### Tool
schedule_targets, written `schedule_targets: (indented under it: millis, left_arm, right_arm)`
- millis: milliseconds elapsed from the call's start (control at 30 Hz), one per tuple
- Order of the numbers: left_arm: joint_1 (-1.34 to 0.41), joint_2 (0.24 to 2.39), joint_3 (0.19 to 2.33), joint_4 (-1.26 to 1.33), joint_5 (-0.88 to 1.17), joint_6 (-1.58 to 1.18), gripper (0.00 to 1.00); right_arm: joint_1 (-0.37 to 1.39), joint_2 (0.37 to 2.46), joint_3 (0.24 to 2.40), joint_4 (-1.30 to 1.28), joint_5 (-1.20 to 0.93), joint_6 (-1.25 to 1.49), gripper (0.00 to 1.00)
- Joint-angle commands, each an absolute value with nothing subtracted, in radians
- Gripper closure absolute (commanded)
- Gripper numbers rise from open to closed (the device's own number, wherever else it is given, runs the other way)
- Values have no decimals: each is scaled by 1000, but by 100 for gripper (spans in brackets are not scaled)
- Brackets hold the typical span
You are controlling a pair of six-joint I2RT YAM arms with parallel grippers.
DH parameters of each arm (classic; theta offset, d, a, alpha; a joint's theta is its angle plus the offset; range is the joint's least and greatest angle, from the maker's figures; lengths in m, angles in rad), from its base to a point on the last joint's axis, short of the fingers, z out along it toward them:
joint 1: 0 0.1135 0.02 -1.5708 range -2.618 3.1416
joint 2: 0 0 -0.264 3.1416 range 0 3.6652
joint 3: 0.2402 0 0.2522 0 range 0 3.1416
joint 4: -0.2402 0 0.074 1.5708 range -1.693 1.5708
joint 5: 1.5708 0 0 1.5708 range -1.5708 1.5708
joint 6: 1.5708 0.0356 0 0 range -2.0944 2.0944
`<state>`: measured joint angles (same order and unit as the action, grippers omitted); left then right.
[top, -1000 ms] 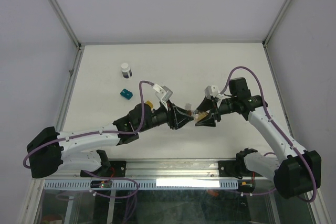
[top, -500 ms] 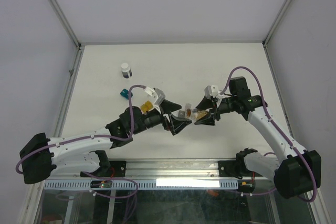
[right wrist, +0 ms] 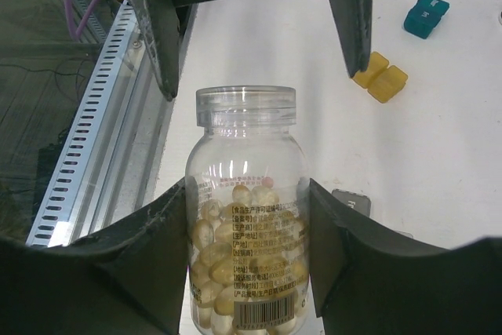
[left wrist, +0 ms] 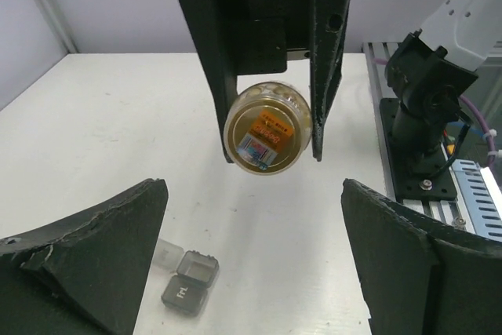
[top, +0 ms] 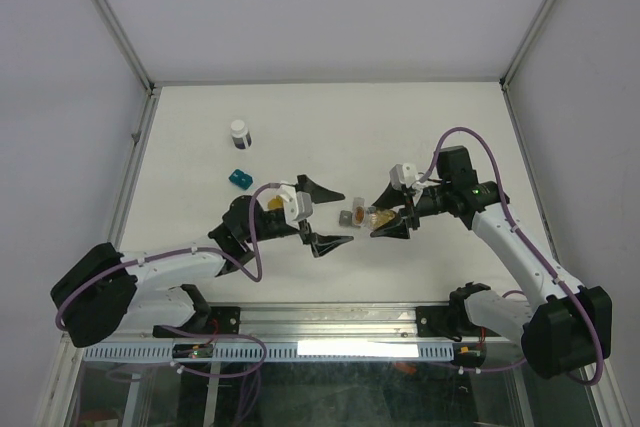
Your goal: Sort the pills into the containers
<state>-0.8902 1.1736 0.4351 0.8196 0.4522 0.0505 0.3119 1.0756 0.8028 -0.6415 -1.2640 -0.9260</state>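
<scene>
A clear pill bottle point(right wrist: 247, 225), full of pale yellow pills and with a clear cap on its neck, lies sideways in my right gripper point(right wrist: 247, 194), which is shut on its body. From above, the bottle point(top: 377, 217) points left at my left gripper point(top: 345, 218), which stands wide open and apart from the neck. The left wrist view looks at the bottle's capped end. The gray container point(left wrist: 190, 282) lies open on the table under the left gripper point(left wrist: 255, 253). The amber-yellow container point(right wrist: 380, 78) and the teal container point(right wrist: 426, 15) lie farther left.
A small white-capped bottle point(top: 239, 132) stands at the back left. The teal container point(top: 239, 178) sits near it, and the yellow one point(top: 277, 203) is half hidden by my left arm. A metal rail point(top: 330, 322) runs along the near table edge.
My left gripper has opened wide and drawn back to the left, away from the bottle's neck. The right gripper and bottle have stayed in place.
</scene>
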Motion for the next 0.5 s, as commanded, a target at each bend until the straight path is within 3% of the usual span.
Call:
schedule_targets:
  millis: [0, 467]
  left_arm:
    - [-890, 1234, 514, 923, 593, 152, 7]
    - [-890, 1335, 576, 981, 580, 25, 36]
  right_arm:
    - [315, 1073, 811, -627, -1294, -957, 100]
    - [316, 1074, 812, -632, -1293, -962, 100]
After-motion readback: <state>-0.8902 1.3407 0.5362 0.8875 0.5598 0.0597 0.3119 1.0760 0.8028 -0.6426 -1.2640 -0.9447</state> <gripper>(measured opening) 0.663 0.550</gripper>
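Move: The lid of the pill bottle held sideways in the right hand lies about 5 cm to the left hand's right, straight across and level in height; from the right hand it is some 5 cm to the left. On the table roughly 17 cm below the left hand, the grey box stands about 5 cm ahead and 2 cm right, the clear boxes 6 cm ahead and 5 cm right, and the yellow box 8 cm ahead and 14 cm left. The bottle's lid is approached by the left hand, which slides about 3 cm to the right, quick at first and easing off, turning some 5 degrees clockwise. Its wide-open fingers come in by about a third until their tips stand either side of the lid, with no grip on it yet; the right hand stays put and keeps its hold on the bottle body. ##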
